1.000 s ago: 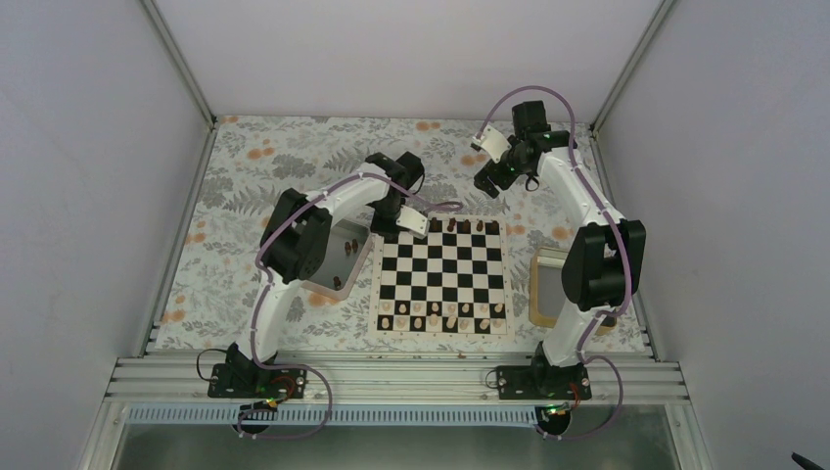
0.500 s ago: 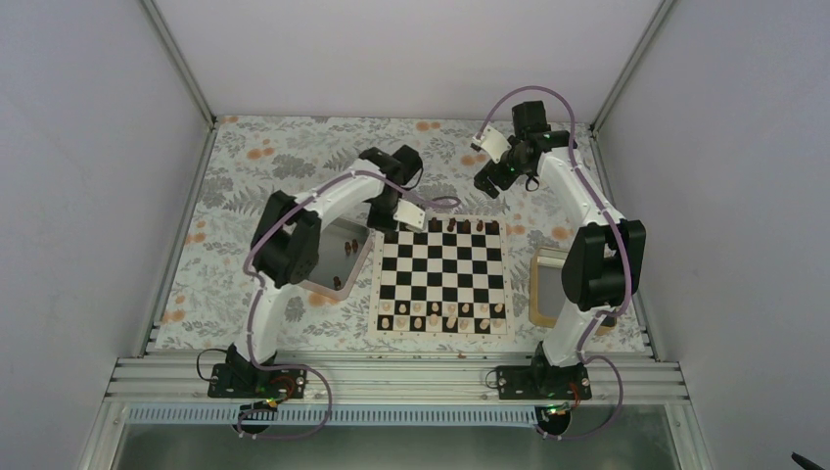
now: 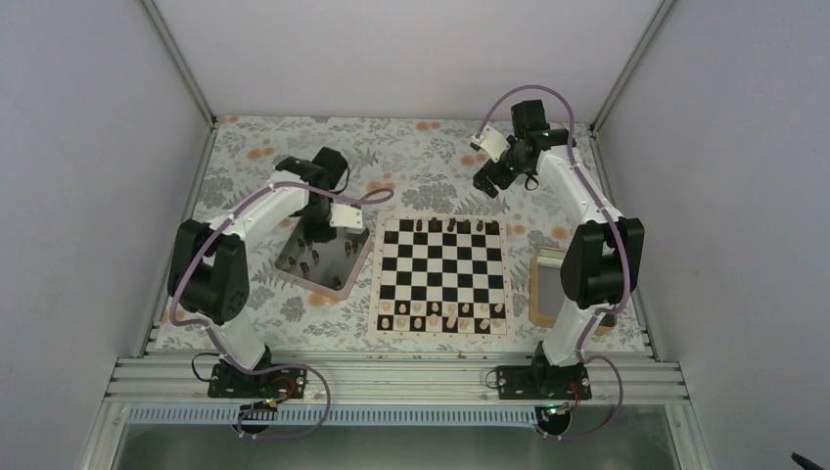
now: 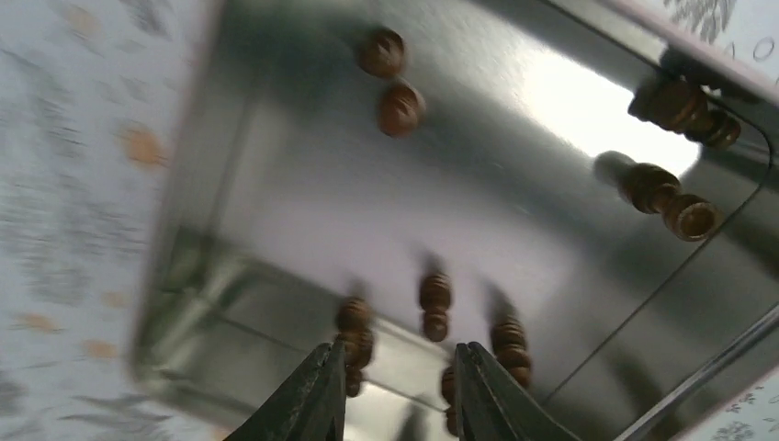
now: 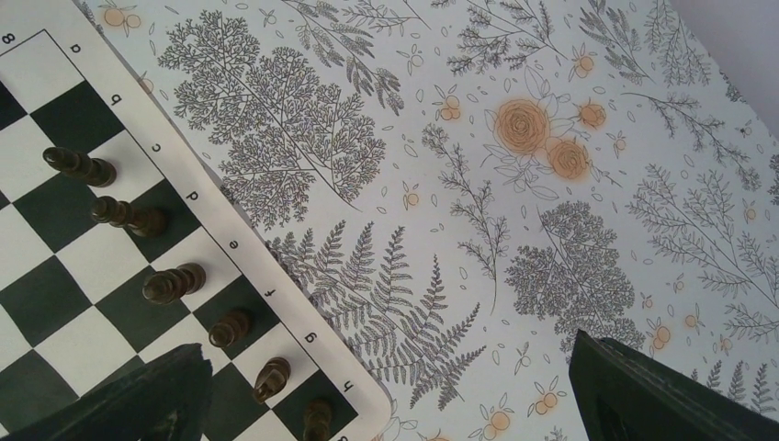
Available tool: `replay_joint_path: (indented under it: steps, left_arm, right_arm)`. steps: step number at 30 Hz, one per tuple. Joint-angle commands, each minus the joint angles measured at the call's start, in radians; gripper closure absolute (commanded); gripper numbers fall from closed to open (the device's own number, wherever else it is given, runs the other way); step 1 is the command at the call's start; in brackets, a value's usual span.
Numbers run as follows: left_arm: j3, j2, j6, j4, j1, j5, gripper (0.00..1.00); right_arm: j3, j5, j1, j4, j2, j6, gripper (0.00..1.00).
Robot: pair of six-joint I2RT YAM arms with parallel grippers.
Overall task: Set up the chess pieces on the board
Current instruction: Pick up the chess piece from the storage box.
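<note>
Dark brown chess pieces [image 3: 453, 226] stand in a row along the far edge of the chequered board [image 3: 442, 323]; in the right wrist view they [image 5: 173, 283] line that edge too. More dark pieces [image 3: 318, 257] lie scattered in the shiny metal tray [image 3: 354, 266] left of the board. My left gripper [image 3: 318, 233] hovers over this tray. Its jaws [image 4: 397, 356] are open a little and nothing is between them. Several pieces [image 4: 434, 303] lie just beyond the tips. My right gripper [image 5: 386, 347] is wide open over the cloth past the board's far right corner.
Cream pieces [image 3: 445, 315] fill the board's near rows. A second tray with a wooden rim [image 3: 540, 289] sits right of the board, partly under the right arm. Grey walls close in the flowered tablecloth [image 3: 245, 157] on three sides.
My left arm has swung left from the board's far left corner to above the metal tray, and its jaws have parted a little. The right arm has not moved.
</note>
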Motion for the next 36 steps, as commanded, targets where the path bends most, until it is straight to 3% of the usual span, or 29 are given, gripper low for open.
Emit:
replay_joint_path:
  steps: [1,12,36]
  left_arm:
    - [-0.095,-0.046,-0.034,0.023,0.024,0.03,0.69]
    - [-0.24,-0.044,-0.058,0.131,0.037,0.009,0.68]
    - [-0.249,0.026,-0.042,0.182,0.087,-0.036,0.67]
  right_arm:
    - [0.034,-0.025,0.002,-0.013,0.016,0.005,0.0]
    - [0.036,-0.02,0.014,-0.018,0.018,0.007,0.0]
    - [0.016,-0.018,0.013,-0.013,0.023,-0.001,0.0]
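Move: Back and to the left, beneath the left hand in the storage box, the chess piece aimed at stands about 2 cm back, 4 cm left and 9 cm down. A close pair of pieces is about 1 cm ahead and 7 cm left of the hand, another piece some 5 cm back and 6 cm left, a third about 3 cm back and 9 cm left. From the right hand, the aimed-at piece is roughly 36 cm left, 11 cm back and 16 cm down. Sinking about 6.5 cm into the storage box in two stages, the left hand first swings back and left on its way down, eases forward a couple of centimetres nearly level, then goes left and down again towards the chess piece. Its fingers stay about a third open and pointing down, the wrist turning slightly counter-clockwise; they end close about the piece's head without closing. ##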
